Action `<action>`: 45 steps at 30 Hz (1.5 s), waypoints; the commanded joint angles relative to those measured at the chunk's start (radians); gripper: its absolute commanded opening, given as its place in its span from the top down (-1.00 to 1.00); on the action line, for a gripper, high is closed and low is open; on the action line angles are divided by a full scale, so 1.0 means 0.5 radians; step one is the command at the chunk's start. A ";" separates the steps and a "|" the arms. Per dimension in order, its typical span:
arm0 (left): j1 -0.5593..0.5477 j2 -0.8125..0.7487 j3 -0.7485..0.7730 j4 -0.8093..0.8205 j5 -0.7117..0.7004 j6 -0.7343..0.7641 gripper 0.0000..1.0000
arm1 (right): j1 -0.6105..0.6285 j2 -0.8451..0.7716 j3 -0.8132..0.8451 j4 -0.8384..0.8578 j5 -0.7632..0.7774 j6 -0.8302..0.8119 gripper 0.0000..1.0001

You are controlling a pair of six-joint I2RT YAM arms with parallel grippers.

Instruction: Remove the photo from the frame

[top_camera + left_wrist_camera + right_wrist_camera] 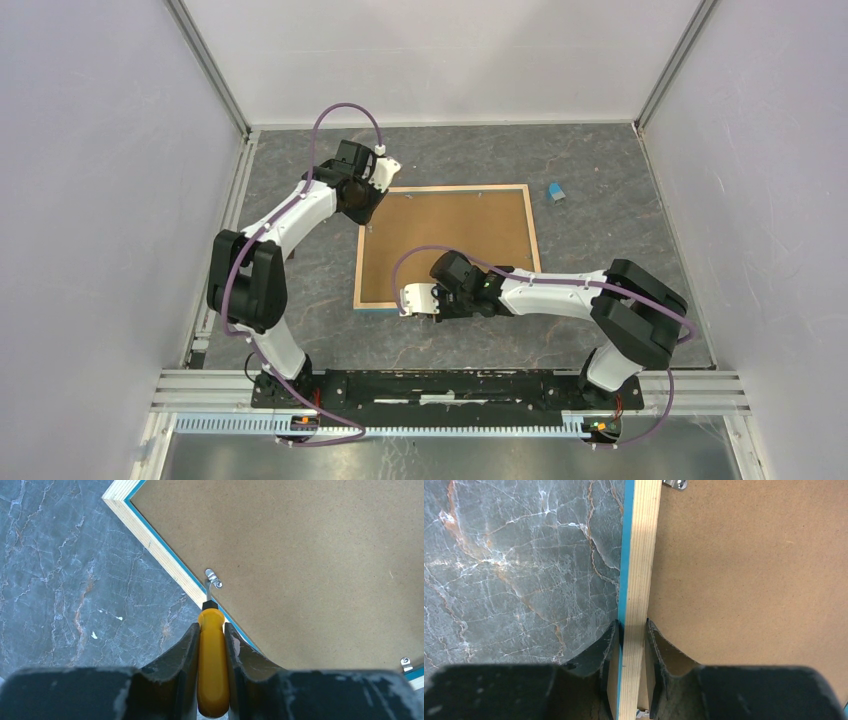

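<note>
The frame [450, 235] lies face down on the table, its brown fibreboard back [310, 555] up, with light wood edging and a thin blue border [639, 570]. The photo is hidden under the backing. My left gripper [380, 185] [211, 626] is at the frame's far left corner, shut on a yellow-handled screwdriver [213, 660]. The screwdriver's tip rests at a small metal tab [213, 578] on the backing's edge. My right gripper [408, 300] [633, 625] is at the frame's near edge, shut on the wood edging, one finger on each side.
A small blue object [556, 192] lies on the grey marbled table just right of the frame's far right corner. More metal tabs [406, 664] [675, 483] sit along the backing's edges. White walls enclose the table on three sides.
</note>
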 commanded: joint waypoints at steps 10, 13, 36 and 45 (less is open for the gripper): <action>-0.036 -0.003 -0.065 -0.016 0.290 -0.050 0.95 | 0.047 0.166 -0.043 -0.085 -0.224 0.011 0.70; -0.043 -0.018 -0.076 -0.035 0.333 -0.034 0.96 | 0.047 0.166 -0.043 -0.084 -0.227 0.011 0.70; -0.045 -0.095 0.095 -0.074 0.308 -0.109 0.96 | -0.348 -0.213 0.051 -0.038 -0.471 0.219 -0.16; -0.048 -0.018 0.280 -0.001 0.281 -0.215 0.96 | -1.123 -0.429 -0.015 0.139 -0.505 0.571 -0.24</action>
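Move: Just beyond the left hand's screwdriver is the left-edge clip, roughly 4 cm ahead of that hand, 2 cm to its right and 7 cm below; the frame's far-left corner is about 13 cm ahead, straight in line. The right hand already pinches the near rail at its fingertips, one near clip some 7 cm to its left, another 6 cm to its right, both about 1 cm farther out. The left-edge clip is about 18 cm ahead and 14 cm left of it. Sweeping the screwdriver tip about 2.5 cm right and slightly back, the left hand pushes the clip's free end inward while the right keeps pinching the near rail. Then the left lifts 3 cm clear, easing farther right, and the right opens, rising and sweeping forward and right over the backing, roughly 9 cm forward, turning some 25 degrees clockwise. ##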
